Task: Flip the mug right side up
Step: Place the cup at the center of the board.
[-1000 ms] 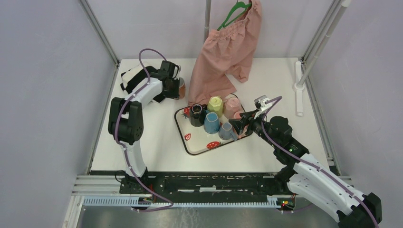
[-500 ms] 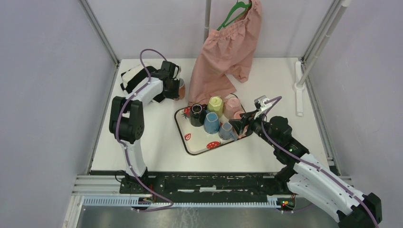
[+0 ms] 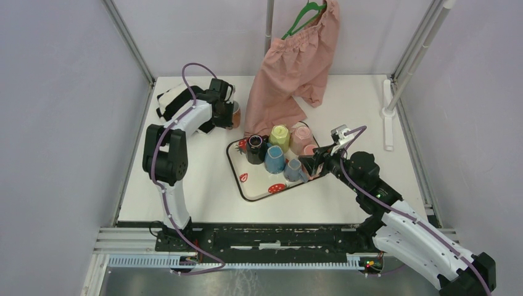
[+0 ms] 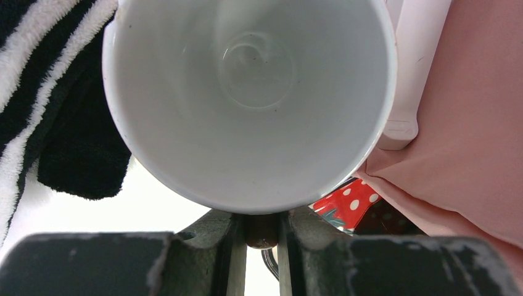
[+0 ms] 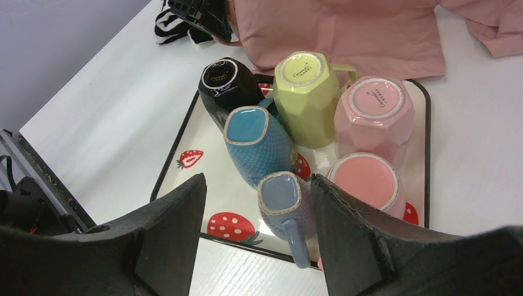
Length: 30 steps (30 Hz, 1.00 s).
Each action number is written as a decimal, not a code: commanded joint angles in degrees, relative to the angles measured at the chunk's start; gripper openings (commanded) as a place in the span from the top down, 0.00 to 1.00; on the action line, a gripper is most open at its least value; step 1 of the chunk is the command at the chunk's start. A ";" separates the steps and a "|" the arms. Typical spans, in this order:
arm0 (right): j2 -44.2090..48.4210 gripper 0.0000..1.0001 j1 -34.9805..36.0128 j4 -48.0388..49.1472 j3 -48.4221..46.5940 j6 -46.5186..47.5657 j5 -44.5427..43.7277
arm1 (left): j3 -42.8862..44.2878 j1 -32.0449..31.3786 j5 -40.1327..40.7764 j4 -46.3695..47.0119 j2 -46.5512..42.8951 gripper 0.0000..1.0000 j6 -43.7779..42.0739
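My left gripper (image 3: 226, 113) is shut on the handle (image 4: 261, 229) of a brown mug (image 3: 235, 115) toward the table's back, left of centre. Its white inside (image 4: 250, 92) faces the left wrist camera. A strawberry tray (image 3: 237, 177) holds several upside-down mugs: black (image 5: 222, 83), yellow (image 5: 303, 86), pink (image 5: 373, 108), blue (image 5: 253, 142), a second pink (image 5: 365, 180) and a purple-blue one (image 5: 282, 200). Over the tray's near right corner my right gripper (image 3: 311, 163) stands open. The purple-blue mug lies between its fingers, close to the right finger (image 5: 351, 234), untouched.
Pink shorts (image 3: 296, 61) on a green hanger drape onto the table right behind the tray and beside the brown mug. A black-and-white striped cloth (image 3: 171, 102) lies under the left arm. A white post (image 3: 388, 108) stands at the right edge.
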<state>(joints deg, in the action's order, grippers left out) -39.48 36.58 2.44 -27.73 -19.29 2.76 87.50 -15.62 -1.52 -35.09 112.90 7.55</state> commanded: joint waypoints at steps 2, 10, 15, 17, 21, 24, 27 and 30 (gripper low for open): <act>0.51 0.31 -0.22 0.20 -0.49 -0.71 -1.01 | 2.42 -0.29 0.64 0.47 0.56 0.76 -2.78; 0.66 0.31 -0.27 0.11 -0.31 -0.87 -1.26 | 2.06 -1.00 1.33 -0.43 1.67 0.71 -2.93; 0.64 0.32 -0.28 0.11 -0.22 -0.93 -1.27 | 2.06 -1.61 3.16 -0.82 2.02 0.67 -3.15; 0.68 0.31 -0.24 0.11 -0.22 -0.99 -1.23 | 2.06 -1.61 3.62 -0.87 2.04 0.66 -3.14; 0.72 0.31 -0.25 0.11 -0.14 -0.89 -1.27 | 2.06 -1.67 3.90 -0.86 1.90 0.63 -3.09; 0.90 0.31 -0.26 0.11 -0.14 -0.99 -1.35 | 2.23 -1.68 4.22 -1.01 1.64 0.61 -3.06; 0.85 0.31 -0.27 0.02 -0.22 -0.91 -1.40 | 2.41 -1.63 4.28 -1.15 0.54 0.55 -2.89; 0.66 0.31 -0.32 -0.06 -0.46 -0.82 -1.53 | 2.51 -1.64 4.48 -1.31 -1.67 0.50 -2.56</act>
<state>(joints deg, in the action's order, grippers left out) -39.42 36.58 2.04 -27.73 -19.68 2.44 87.64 -17.21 1.67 -36.25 114.59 7.18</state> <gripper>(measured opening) 0.687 0.481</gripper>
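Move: Out at the far left of the table, the left hand still has the upright mug by its handle; the mug's middle is about 5 cm ahead of the hand point, 2 cm right and 1 cm below. The striped towel lies roughly 15 cm left and 6 cm ahead, 4 cm lower. The black mug is some 11 cm right and 14 cm back. From the right hand, the upright mug is about 25 cm ahead, 25 cm left and 16 cm lower. Letting go of the mug's handle, the left fingers spread to nearly twice their gap while the hand eases down about 1.5 cm alongside the handle, with a slight draw back. The wrist rolls about 5 degrees, its left side rising. By the end the fingers stand open either side of the handle. ##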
